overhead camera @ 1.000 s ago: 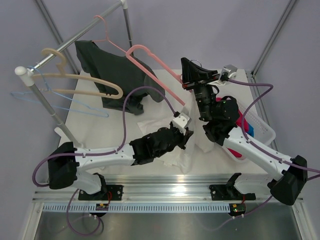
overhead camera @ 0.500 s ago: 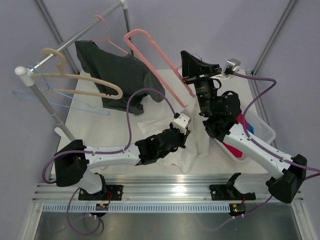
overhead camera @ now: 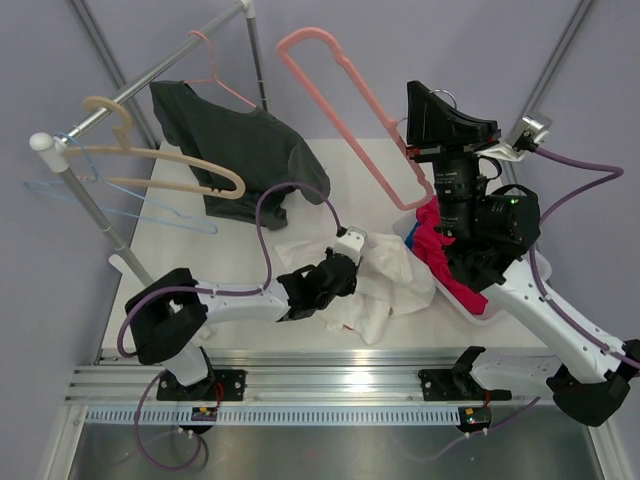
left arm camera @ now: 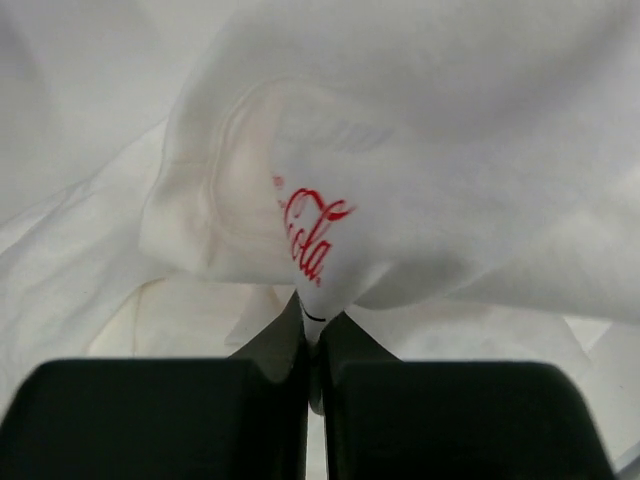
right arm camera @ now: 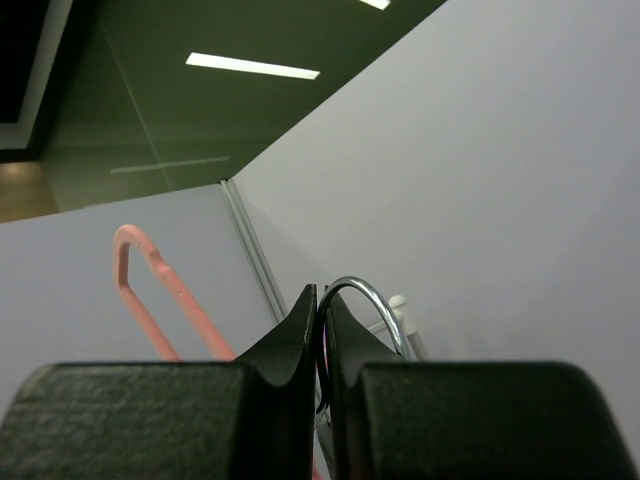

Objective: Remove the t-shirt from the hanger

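The white t-shirt (overhead camera: 385, 285) lies crumpled on the table, off the hanger. My left gripper (overhead camera: 350, 262) is shut on a fold of it. The left wrist view shows the fabric (left arm camera: 420, 150) pinched between the jaws, with red script lettering (left arm camera: 308, 232) just above them. The salmon-pink hanger (overhead camera: 350, 95) hangs bare in the air, well above the table. My right gripper (overhead camera: 440, 112) is raised and shut on its chrome hook (right arm camera: 378, 298). A pink arm of the hanger (right arm camera: 150, 285) shows to the left in the right wrist view.
A dark grey t-shirt (overhead camera: 240, 150) hangs on the clothes rail (overhead camera: 150, 70) at the back left, with a thick beige hanger (overhead camera: 170, 160) and a light-blue wire hanger (overhead camera: 150, 210). A magenta garment (overhead camera: 435, 245) lies in a white basket (overhead camera: 478, 312) under my right arm.
My right gripper has lifted the hanger up and to the right, clear of the t-shirt. The t-shirt has slid off and dropped onto the table, still held by my left gripper.
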Available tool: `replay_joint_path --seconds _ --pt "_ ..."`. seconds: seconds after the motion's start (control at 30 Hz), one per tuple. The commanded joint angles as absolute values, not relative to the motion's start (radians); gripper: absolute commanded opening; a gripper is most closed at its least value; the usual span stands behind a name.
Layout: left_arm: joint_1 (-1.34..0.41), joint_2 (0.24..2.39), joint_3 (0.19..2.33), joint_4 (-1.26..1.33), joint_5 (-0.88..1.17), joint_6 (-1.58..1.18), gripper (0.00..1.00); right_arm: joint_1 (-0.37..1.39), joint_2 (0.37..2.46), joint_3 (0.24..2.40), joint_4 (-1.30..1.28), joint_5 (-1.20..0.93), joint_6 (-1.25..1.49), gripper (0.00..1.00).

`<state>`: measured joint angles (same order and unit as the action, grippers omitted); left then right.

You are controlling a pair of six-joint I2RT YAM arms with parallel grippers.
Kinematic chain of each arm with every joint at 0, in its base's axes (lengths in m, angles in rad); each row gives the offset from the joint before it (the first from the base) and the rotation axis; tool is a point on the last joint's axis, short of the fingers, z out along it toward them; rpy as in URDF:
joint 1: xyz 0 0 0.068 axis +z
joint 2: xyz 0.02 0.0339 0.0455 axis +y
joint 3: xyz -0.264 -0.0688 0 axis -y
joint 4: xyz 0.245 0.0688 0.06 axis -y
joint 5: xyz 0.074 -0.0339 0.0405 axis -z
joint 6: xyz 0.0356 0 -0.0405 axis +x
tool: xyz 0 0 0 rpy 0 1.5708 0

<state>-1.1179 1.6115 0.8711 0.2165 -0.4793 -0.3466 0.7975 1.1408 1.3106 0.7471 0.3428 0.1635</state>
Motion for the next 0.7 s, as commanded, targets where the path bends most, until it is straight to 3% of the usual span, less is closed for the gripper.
replay_joint_path --seconds 0.0,0.03,0.1,0.13,0.2,0.3,0.37,0.67 --pt "-1.028 1.618 0.917 0.238 -0.499 -0.391 0.0 0.788 1.074 1.324 0.544 0.388 0.117 0.0" --pt "-1.008 1.615 0.91 0.247 -0.433 -0.402 0.01 0.787 1.053 1.313 0.505 0.391 0.104 0.0" --pt "-0.973 1.606 0.905 0.249 -0.388 -0.417 0.11 0.788 0.979 1.279 0.431 0.384 0.091 0.0" --pt "-0.951 1.598 0.908 0.232 -0.376 -0.42 0.32 0.788 0.954 1.257 0.369 0.379 0.086 0.0" --pt "-0.939 1.577 0.916 0.201 -0.364 -0.41 0.62 0.788 0.878 1.243 0.272 0.374 0.095 0.0" --pt "-0.937 1.508 0.927 0.158 -0.31 -0.384 0.81 0.788 0.812 1.253 0.129 0.379 0.107 0.0" --pt "-0.939 1.453 0.92 0.126 -0.232 -0.388 0.98 0.788 0.79 1.282 0.042 0.376 0.106 0.0" --pt "-1.009 1.027 0.92 -0.032 0.124 -0.35 0.99 0.79 0.556 1.351 -0.511 0.195 0.161 0.0"
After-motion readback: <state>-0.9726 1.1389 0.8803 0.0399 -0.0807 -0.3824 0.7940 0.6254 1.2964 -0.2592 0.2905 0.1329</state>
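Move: Just beneath the left hand, which still pinches it, the already stripped white t-shirt lies bunched: its middle is about 2 cm back, 3 cm right and 7 cm down. The basket stands some 28 cm to that hand's right and 5 cm ahead; the dark t-shirt hangs roughly 22 cm left and 18 cm ahead. From the right hand, high up with the pink hanger, the basket is about 19 cm right, 4 cm ahead and 57 cm below, the white t-shirt 6 cm left, 3 cm back and 59 cm down. Sliding the held cloth forward and left about 6 cm, the left hand opens wide to let go of the white t-shirt, then lifts some 15 cm off it while drawing back. Meanwhile the right hand, still pinching the pink hanger by its hook, swings down, back and right towards the basket, its upward fingers tipping forward and left by about 30 degrees. ##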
